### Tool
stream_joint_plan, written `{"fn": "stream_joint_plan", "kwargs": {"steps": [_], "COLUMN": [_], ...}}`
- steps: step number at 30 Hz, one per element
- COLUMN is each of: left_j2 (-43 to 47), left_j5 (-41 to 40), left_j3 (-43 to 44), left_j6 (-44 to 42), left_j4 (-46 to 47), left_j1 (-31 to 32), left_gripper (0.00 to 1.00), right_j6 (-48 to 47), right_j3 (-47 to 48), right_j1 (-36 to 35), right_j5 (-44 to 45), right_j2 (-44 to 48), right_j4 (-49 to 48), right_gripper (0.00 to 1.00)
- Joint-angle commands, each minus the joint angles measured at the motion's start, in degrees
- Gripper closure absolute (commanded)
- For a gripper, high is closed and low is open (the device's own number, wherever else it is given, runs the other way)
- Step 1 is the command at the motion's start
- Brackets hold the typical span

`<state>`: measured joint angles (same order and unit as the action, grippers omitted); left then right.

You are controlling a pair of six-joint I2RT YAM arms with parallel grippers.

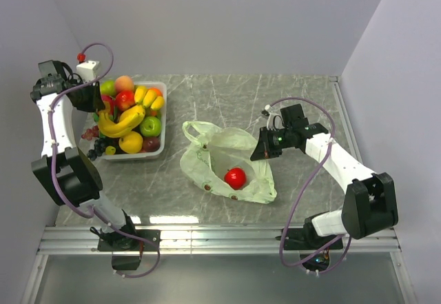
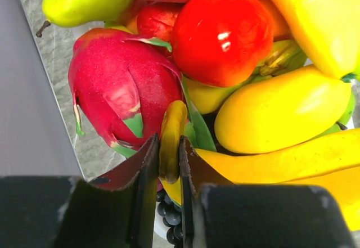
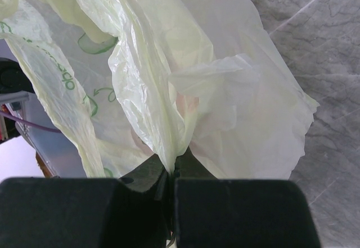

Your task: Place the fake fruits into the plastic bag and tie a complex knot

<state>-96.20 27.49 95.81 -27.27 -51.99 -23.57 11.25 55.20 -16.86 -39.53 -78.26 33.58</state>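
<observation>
The fake fruits fill a clear tray (image 1: 162, 87) at the back left, a bunch of bananas (image 1: 124, 121) on top. My left gripper (image 1: 93, 100) reaches into the tray's left side. Up close, the left gripper (image 2: 169, 158) is shut on a yellow banana's stem end (image 2: 171, 135), beside a pink dragonfruit (image 2: 121, 90) and a red apple (image 2: 222, 34). The pale-green plastic bag (image 1: 207, 159) lies mid-table with one red apple (image 1: 235, 177) inside. My right gripper (image 1: 262, 149) holds its right rim; the right gripper (image 3: 171, 172) is shut on a gathered fold of the bag (image 3: 197, 79). No knot shows.
Dark grapes (image 1: 96, 149) hang over the tray's near left corner onto the table. A green pear (image 2: 84, 0) and a yellow fruit (image 2: 281, 110) crowd around the held banana. Grey walls stand close on the left, back and right.
</observation>
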Motion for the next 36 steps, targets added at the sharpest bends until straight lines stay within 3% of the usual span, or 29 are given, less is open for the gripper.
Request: {"fn": "stream_joint_plan", "kwargs": {"steps": [1,9,15,18,23,25,28,31,36], "left_j2": [4.2,8.6,11.8,14.7,19.8,20.4,19.7,19.9,17.8], "left_j5": [3.4,7.0,14.6,13.6,8.2,4.7,-0.8,-5.0,-6.3], "left_j3": [2.4,7.5,16.0,16.6,10.5,8.0,3.7,-3.0,-12.0], "left_j6": [-2.1,-8.1,-5.4,-0.2,13.9,17.5,20.0,19.7,22.2], "left_j4": [-1.4,-7.2,-11.1,-9.4,5.4,10.4,16.7,23.0,32.1], "left_j1": [-0.3,-1.5,-0.2,8.3,30.8,36.6,50.7,59.7,67.1], "left_gripper": [1.0,1.0,1.0,1.0,1.0,1.0,1.0,1.0,1.0], "right_j6": [-0.5,-0.2,0.5,1.0,1.4,1.6,1.9,2.5,2.9], "right_j3": [2.5,2.9,3.3,3.9,3.8,3.5,3.6,3.9,4.1], "right_j1": [0.3,0.4,0.3,0.3,0.3,0.3,0.4,0.3,0.4], "right_j5": [-0.5,-0.1,-0.4,-1.1,-2.3,-2.5,-4.0,-4.5,-5.1], "right_j2": [-0.6,-0.6,-0.2,-0.1,0.2,0.5,0.7,0.7,0.4], "right_j4": [-0.6,-0.7,-0.8,-0.7,-1.0,-1.2,-1.4,-1.2,-1.2], "right_gripper": [1.0,1.0,1.0,1.0,1.0,1.0,1.0,1.0,1.0]}}
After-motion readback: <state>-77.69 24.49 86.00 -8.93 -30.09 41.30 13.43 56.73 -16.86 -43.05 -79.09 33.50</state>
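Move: The left hand, already shut on the stem of the bananas, is to take them to the open plastic bag, whose middle lies about 46 cm to its right, 17 cm back and 17 cm below. The red fruit inside sits 4 cm nearer the bases and 2 cm right of the bag's middle; the tray's middle is some 10 cm right of the hand, level with it and 17 cm down. From the right hand the bag's middle is about 9 cm left, 2 cm back and 10 cm below. Keeping its pinch on the stem, the left hand lifts the bananas off the other fruit, rising some 15 cm, then sweeps fast to the right, about 40 cm in all and 15 cm back, to the plastic bag. The wrist swings clockwise about 50 degrees on the way, and the hand starts sinking over the bag. The right hand keeps pinching the bag's rim, almost still. ##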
